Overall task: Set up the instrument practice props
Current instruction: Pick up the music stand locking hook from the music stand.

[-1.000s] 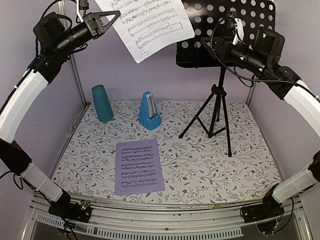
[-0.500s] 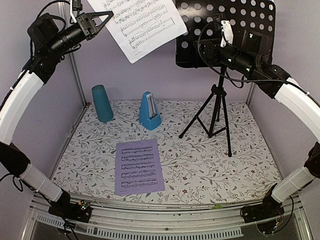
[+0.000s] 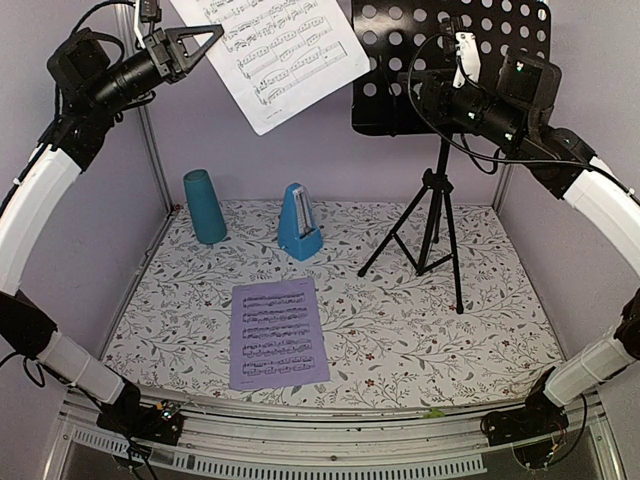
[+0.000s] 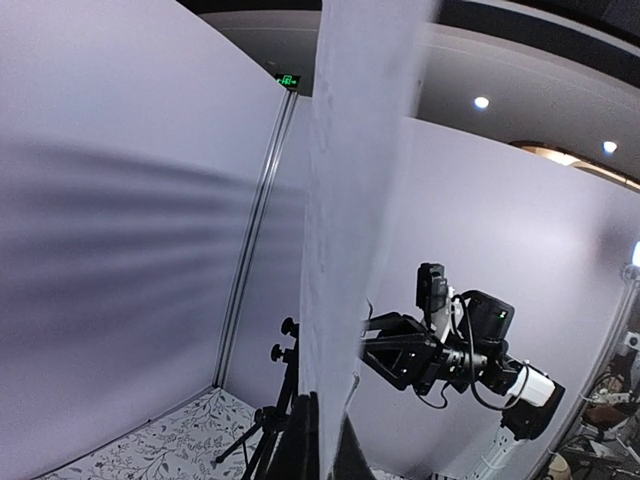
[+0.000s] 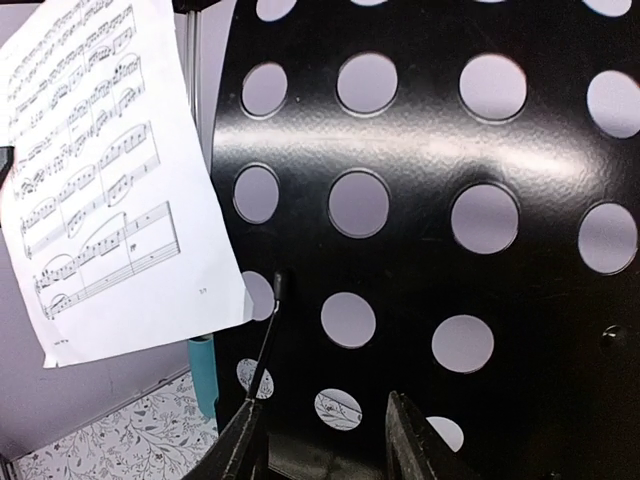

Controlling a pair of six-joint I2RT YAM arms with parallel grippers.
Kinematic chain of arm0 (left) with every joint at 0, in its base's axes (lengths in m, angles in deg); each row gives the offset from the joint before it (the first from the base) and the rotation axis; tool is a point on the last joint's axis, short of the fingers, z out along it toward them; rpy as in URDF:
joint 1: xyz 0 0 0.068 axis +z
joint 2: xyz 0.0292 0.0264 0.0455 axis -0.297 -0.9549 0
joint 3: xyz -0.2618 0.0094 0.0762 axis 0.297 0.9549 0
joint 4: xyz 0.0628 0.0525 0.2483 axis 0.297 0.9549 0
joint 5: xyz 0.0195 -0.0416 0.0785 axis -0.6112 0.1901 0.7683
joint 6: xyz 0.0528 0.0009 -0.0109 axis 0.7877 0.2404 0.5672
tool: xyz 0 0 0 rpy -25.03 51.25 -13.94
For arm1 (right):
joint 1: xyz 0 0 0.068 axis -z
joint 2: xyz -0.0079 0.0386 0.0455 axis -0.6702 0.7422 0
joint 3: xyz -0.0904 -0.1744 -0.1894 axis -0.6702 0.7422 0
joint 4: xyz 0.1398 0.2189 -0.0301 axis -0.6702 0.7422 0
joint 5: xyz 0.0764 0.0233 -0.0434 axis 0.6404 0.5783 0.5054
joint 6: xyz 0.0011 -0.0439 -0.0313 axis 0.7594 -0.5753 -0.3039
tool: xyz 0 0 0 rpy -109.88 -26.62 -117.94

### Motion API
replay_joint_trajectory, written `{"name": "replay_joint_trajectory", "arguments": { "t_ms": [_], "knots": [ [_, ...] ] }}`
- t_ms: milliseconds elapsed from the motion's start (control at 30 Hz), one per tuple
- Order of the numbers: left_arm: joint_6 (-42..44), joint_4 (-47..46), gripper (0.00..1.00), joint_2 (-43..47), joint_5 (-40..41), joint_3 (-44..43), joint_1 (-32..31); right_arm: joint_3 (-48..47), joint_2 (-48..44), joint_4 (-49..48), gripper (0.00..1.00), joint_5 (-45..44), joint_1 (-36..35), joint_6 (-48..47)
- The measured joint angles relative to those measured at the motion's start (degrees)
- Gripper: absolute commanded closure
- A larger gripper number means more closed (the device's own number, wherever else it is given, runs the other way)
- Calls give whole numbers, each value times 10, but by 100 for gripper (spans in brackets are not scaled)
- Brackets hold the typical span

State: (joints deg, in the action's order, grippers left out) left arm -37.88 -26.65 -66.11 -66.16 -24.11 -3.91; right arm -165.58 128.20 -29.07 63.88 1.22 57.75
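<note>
The black music stand (image 3: 438, 200) stands at the back right on its tripod, its perforated tray (image 3: 400, 50) up high. My right gripper (image 3: 418, 88) is at the tray's front. In the right wrist view its fingers (image 5: 325, 445) stand apart with the tray's bottom ledge between them, and a thin wire arm (image 5: 268, 330) lies by the left finger. My left gripper (image 3: 215, 30) is shut on the white sheet-music page (image 3: 280, 50), held high at the back left, beside the tray. The lavender page (image 3: 278, 333) lies flat near the front. The blue metronome (image 3: 300, 222) stands behind it.
A tall teal cup (image 3: 205, 206) stands at the back left by a metal frame post (image 3: 155, 170). Purple walls close in the back and both sides. The stand's tripod legs (image 3: 455, 270) spread across the right of the floral mat (image 3: 420, 330).
My left gripper has carried the white page a little to the left. My right gripper has shifted slightly along the tray front and its jaws have narrowed a touch.
</note>
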Motion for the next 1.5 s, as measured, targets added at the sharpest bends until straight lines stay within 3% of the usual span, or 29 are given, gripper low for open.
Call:
{"name": "replay_joint_trajectory", "arguments": {
  "t_ms": [200, 500, 800, 1100, 1267, 1400, 1500],
  "knots": [
    [2, 2, 100, 0, -6, 0, 0, -24, -10, 26, 59, 16, -2, 7],
    [10, 12, 100, 0, -16, 1, 0, -71, 36, 68, 68, 17, -14, 11],
    [29, 26, 100, 0, -35, 1, 0, -100, 56, 95, 85, 24, -15, 24],
    [45, 34, 100, 0, -56, 2, 0, -101, 56, 102, 77, 29, -16, 42],
    [53, 41, 100, 0, -63, 3, 0, -104, 59, 107, 80, 29, -16, 50],
    [60, 46, 100, 0, -66, 7, 0, -104, 59, 107, 90, 31, -16, 57],
    [66, 50, 100, -1, -67, 8, 0, -104, 59, 107, 90, 37, -16, 61]
  ]
}}
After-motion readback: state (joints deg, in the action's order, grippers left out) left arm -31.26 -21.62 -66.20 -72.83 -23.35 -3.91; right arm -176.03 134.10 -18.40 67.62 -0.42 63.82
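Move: The music stand locking hook is about 4 cm to my right hand's left, some 1 cm ahead and 2 cm above it. Beyond the hook is the stand's plate, its middle about 7 cm ahead of this hand, 15 cm to its right and 8 cm above. The white music sheet's middle is some 23 cm to its left, 2 cm nearer me and 6 cm above. From my left hand the hook is about 27 cm to the right, 4 cm ahead and 7 cm below. I first ease my right hand back and up a little, then bring it forward and down again while drifting left, ending about 3 cm left of where I began with the fingers tipped slightly down. The fingers, not quite half open, close around the hook's rod, reopen a touch and close again until nearly shut. My left hand keeps its pinch on the sheet and sinks about 3 cm. ##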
